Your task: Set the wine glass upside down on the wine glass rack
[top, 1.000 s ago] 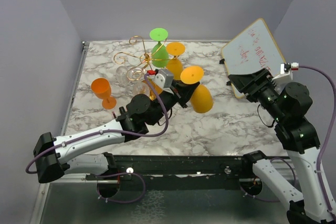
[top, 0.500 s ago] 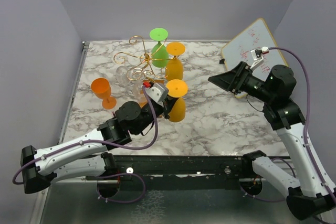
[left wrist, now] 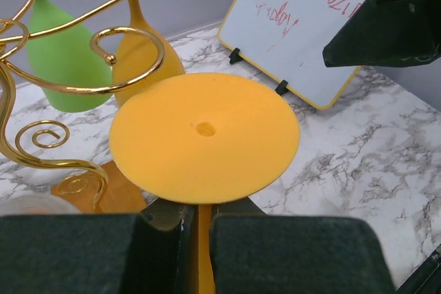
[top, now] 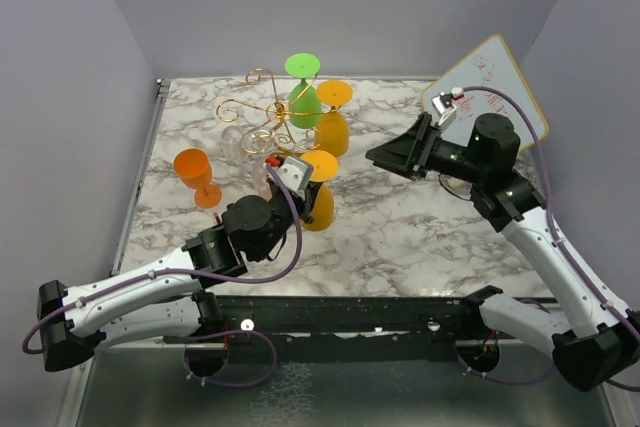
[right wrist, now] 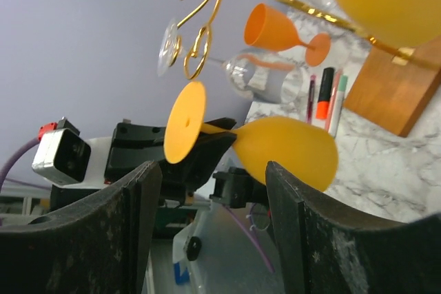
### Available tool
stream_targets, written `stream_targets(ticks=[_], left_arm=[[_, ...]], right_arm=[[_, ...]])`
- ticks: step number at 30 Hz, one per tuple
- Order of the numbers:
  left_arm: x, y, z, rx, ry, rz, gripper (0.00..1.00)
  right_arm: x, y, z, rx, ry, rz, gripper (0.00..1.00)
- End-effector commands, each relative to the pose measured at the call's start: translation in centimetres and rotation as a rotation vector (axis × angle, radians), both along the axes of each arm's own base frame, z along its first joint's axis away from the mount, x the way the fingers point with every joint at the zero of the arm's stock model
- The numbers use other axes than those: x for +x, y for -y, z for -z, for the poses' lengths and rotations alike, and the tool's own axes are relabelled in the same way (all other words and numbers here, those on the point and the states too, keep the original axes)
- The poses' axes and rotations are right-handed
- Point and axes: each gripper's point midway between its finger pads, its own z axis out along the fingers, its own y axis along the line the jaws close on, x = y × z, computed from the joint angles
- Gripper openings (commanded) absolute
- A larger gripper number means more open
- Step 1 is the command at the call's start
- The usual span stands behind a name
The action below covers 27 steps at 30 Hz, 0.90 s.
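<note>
A yellow-orange wine glass point(top: 319, 207) hangs upside down, its round foot point(left wrist: 204, 135) uppermost, just in front of the wine glass rack. My left gripper point(left wrist: 198, 253) is shut on its stem. The rack is gold curled wire point(top: 262, 112) on a wooden base point(left wrist: 120, 194). A green glass point(top: 303, 97) and another yellow-orange glass point(top: 333, 125) hang on it upside down. My right gripper point(top: 385, 157) is open and empty, right of the held glass and pointing at it. Its wrist view shows that glass's bowl point(right wrist: 286, 153) beyond the fingers.
An orange glass point(top: 197, 175) stands upright on the marble table point(top: 400, 232), left of the rack. A clear glass point(right wrist: 255, 77) hangs on the rack and markers point(right wrist: 325, 98) lie by the rack's base. A whiteboard point(top: 495, 62) leans at the back right, behind my right arm.
My left arm has carried the held glass left and down, close to the rack. My right arm has swung left from the whiteboard toward the table's middle, its jaws a little narrower.
</note>
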Motion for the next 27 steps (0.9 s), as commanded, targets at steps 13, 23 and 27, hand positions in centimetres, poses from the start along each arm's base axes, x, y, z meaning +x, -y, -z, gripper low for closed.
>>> stream_targets(ticks=[13, 23, 27], left_arm=[[-0.9, -0.1, -0.6, -0.021, 0.062, 0.058, 0.00], [-1.9, 0.8, -0.7, 0.003, 0.113, 0.147, 0.00], [-2.0, 0.9, -0.6, 0.007, 0.108, 0.152, 0.00]], right_arm=[[-1.9, -7.2, -0.5, 0.066, -0.053, -0.101, 0.45], [-2.0, -8.3, 0.0, 0.105, -0.117, -0.111, 0.34], [-2.1, -8.5, -0.3, 0.114, -0.120, -0.117, 0.20]])
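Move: The yellow wine glass hangs upside down by its stem in the left fingers, its foot some 4 cm above that hand. From the right hand this foot lies about 11 cm to the left and 2 cm back, nearly level. The foot of the yellow glass already on the rack is roughly 8 cm left and 11 cm ahead of the right hand; the green glass's foot is 13 cm left and 16 cm ahead. Right hand sweeps about 8 cm left to the held glass's foot, closing around its rim; left keeps its grip. ##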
